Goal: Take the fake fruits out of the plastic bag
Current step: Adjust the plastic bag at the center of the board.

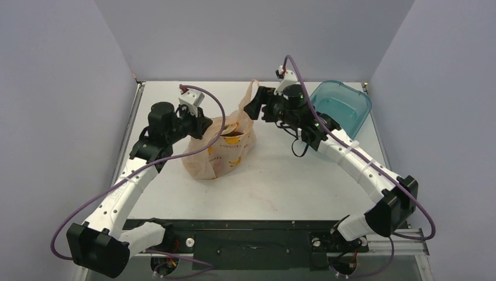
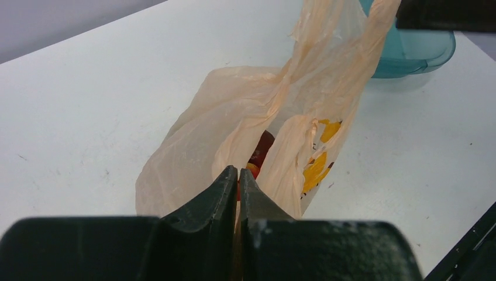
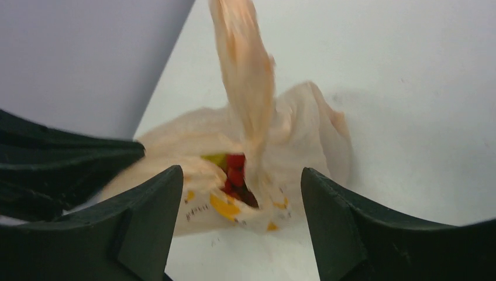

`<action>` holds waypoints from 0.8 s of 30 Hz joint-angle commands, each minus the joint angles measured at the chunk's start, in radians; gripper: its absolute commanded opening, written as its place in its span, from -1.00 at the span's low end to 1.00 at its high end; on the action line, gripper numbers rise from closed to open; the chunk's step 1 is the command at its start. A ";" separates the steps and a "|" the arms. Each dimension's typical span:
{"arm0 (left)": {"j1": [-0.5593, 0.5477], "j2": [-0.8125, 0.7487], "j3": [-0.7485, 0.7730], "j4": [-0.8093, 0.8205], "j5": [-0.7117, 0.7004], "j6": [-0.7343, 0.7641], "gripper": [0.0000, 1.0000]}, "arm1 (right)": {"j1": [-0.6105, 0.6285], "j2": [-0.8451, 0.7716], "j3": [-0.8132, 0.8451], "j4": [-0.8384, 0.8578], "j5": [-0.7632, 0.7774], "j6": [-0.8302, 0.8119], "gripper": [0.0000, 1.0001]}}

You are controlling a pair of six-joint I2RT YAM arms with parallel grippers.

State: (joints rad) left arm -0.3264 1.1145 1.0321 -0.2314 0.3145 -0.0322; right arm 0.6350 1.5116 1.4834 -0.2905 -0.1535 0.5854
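Observation:
The plastic bag [image 1: 219, 153] stands on the white table, pale orange with yellow prints, its mouth facing up. My left gripper [image 1: 206, 127] is shut on the bag's left rim; in the left wrist view a strip of bag film [image 2: 193, 140] runs into the closed left gripper [image 2: 238, 175]. Fake fruits lie inside: a dark maroon one [image 2: 264, 146], red ones [image 3: 236, 167] and a yellow-green one [image 3: 216, 158]. My right gripper [image 1: 252, 107] hangs open above the bag's right side, with nothing between its fingers [image 3: 158, 211]. One loop handle [image 3: 245, 76] stands up free and blurred.
A teal translucent tub [image 1: 342, 105] sits at the back right, close behind the right arm, and shows in the left wrist view too [image 2: 409, 52]. Grey walls close in the table [image 1: 281, 181] on three sides.

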 commanded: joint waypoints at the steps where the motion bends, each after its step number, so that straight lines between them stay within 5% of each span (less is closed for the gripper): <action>1: 0.002 -0.034 0.002 0.074 0.050 -0.018 -0.82 | 0.060 -0.219 -0.202 0.026 0.160 0.025 0.40; 5: 0.001 -0.048 -0.001 0.086 0.075 -0.021 -0.46 | 0.140 -0.408 -0.472 0.290 0.265 0.173 0.47; 10: 0.001 -0.071 -0.014 0.101 0.081 -0.023 -0.13 | 0.198 -0.354 -0.581 0.522 0.228 0.316 0.48; 24: 0.034 -0.086 -0.024 0.112 -0.077 -0.059 0.01 | 0.213 -0.054 -0.494 0.708 0.097 0.257 0.41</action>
State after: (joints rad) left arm -0.3214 1.0271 0.9974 -0.1673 0.2810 -0.0570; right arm 0.8394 1.4288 0.9321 0.3134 -0.0284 0.8967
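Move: My right hand hangs open above the plastic bag's right side. The bag's near flap lies about 5 cm back from it, 7 cm to its left and 9 cm below. The raised handle stands some 3 cm ahead and 2 cm left, level with the hand, while the fruits are about 2 cm back, 8 left and 15 below. My left hand is shut right at the bag's left rim, with the near flap about 8 cm to its right, 4 back and 4 below. I swing my open right hand away from the raised handle, back about 9 cm and slightly right and down. Then I sweep it some 8 cm left while sinking further and rolling its left side up about 15 degrees, until the wide-open fingers straddle the bag's near flap. Meanwhile my left fingers open halfway at the left rim, letting go of it, and that hand rises about 3 cm. ##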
